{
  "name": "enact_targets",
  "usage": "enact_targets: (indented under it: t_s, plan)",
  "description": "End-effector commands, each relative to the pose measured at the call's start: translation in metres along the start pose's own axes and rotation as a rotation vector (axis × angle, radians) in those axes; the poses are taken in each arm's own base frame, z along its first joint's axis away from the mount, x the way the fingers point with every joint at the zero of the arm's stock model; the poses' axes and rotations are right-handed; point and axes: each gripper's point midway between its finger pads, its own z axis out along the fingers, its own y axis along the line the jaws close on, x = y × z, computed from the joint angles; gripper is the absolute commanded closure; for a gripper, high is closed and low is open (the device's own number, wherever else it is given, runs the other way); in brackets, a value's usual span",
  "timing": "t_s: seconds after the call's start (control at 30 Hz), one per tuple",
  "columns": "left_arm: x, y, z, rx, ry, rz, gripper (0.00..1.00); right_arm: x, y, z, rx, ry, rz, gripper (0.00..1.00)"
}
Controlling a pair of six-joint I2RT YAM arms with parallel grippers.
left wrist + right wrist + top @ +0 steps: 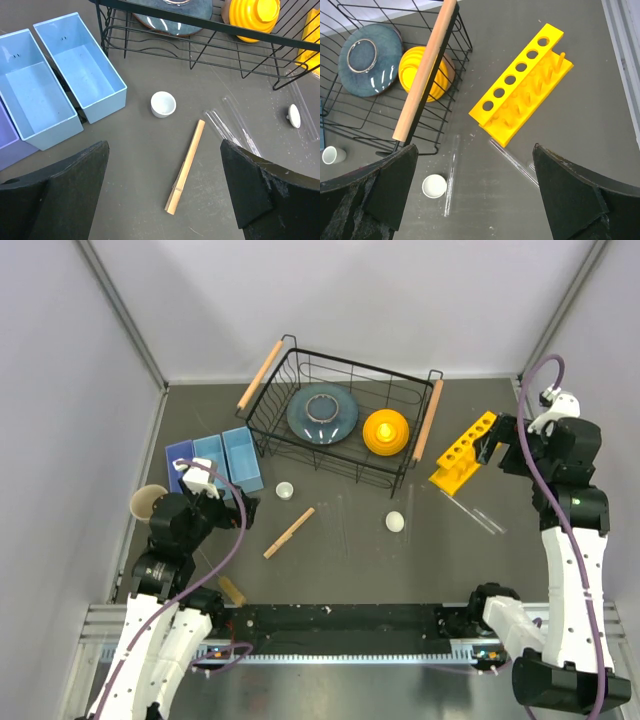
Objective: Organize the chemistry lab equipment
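Observation:
The yellow rack [463, 452] [522, 82] lies on the dark table, right of the basket. Thin clear tubes [478, 512] [451, 170] [234, 127] lie flat near it. One small white round piece [285, 490] [163, 104] stands left of centre. Another [395, 522] [434, 185] [294, 115] lies toward the right. Between them lies the short wooden stick [289, 533] [186, 166], slanted. My left gripper [232, 502] [164, 148] hangs open to the left of the stick, holding nothing. Beside the rack, my right gripper [497, 447] [474, 150] is open and empty.
A black wire basket [300, 360] with wooden handles stands at the back, holding a grey-blue plate [322, 413] and a yellow bowl [385, 430]. Blue bins [215, 462] [80, 65] sit at the left. A tan cup [148, 502] stands by the left arm.

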Motion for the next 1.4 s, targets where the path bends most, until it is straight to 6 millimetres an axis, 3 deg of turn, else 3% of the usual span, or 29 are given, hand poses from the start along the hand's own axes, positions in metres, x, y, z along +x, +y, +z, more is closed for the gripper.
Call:
enact_targets:
  t_s: [0.0, 0.17, 0.3, 0.43, 0.7, 0.73, 0.77, 0.93, 1.13, 1.37]
  plan:
    - [-0.021, 0.0, -0.002, -0.009, -0.074, 0.007, 0.01, -0.02, 0.011, -0.013, -0.048, -0.07, 0.011, 0.01]
    - [-0.02, -0.005, -0.002, 0.008, -0.06, -0.034, 0.01, -0.018, 0.034, -0.021, -0.188, -0.057, -0.053, 0.01]
    - [-0.011, -0.033, 0.0, 0.15, 0.02, -0.145, 0.01, -0.007, 0.079, -0.038, -0.494, -0.024, -0.187, 0.01]
    - [0.008, -0.051, -0.002, 0.23, 0.155, -0.244, 0.01, 0.012, 0.103, -0.053, -0.723, -0.004, -0.306, 0.01]
    - [0.057, -0.054, 0.003, 0.132, 0.509, -0.242, 0.01, 0.053, 0.092, -0.04, -0.765, 0.024, -0.436, 0.01]
    - [0.069, -0.058, 0.008, 0.088, 0.567, -0.164, 0.01, 0.057, 0.093, -0.041, -0.787, 0.021, -0.452, 0.01]
    - [0.069, -0.063, 0.007, 0.081, 0.592, -0.131, 0.01, 0.069, 0.093, -0.04, -0.808, 0.046, -0.452, 0.01]
    - [0.091, -0.09, 0.02, 0.111, 0.727, -0.009, 0.01, 0.088, 0.093, -0.039, -0.881, 0.073, -0.499, 0.01]
    - [0.099, -0.126, 0.043, 0.136, 0.769, -0.061, 0.04, 0.1, 0.088, -0.034, -0.887, 0.124, -0.49, 0.01]
    - [0.104, -0.152, 0.06, 0.143, 0.665, -0.209, 0.05, 0.122, 0.064, -0.018, -0.763, 0.197, -0.516, 0.01]
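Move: The two glass tubes lie some 20 cm to my left hand's right, 3 cm nearer the base and about 21 cm below it. The wooden stick is about 9 cm to that hand's right and 4 cm back; the small white cup 7 cm right, 5 cm ahead. The white funnel is roughly 16 cm left of my right hand, 8 cm back and 28 cm down, with a single tube 3 cm to the right of it; the yellow rack stands 7 cm ahead of my right hand. I bring both empty hands in towards the middle. My left sweeps about 15 cm right, sinking 10 and easing back a little, over the wooden stick towards the two tubes while its fingers tip down some 45 degrees. My right goes about 10 cm left and somewhat back towards the white funnel, turning 55 degrees counter-clockwise, then sinks. Both grippers stay open, touching nothing. ##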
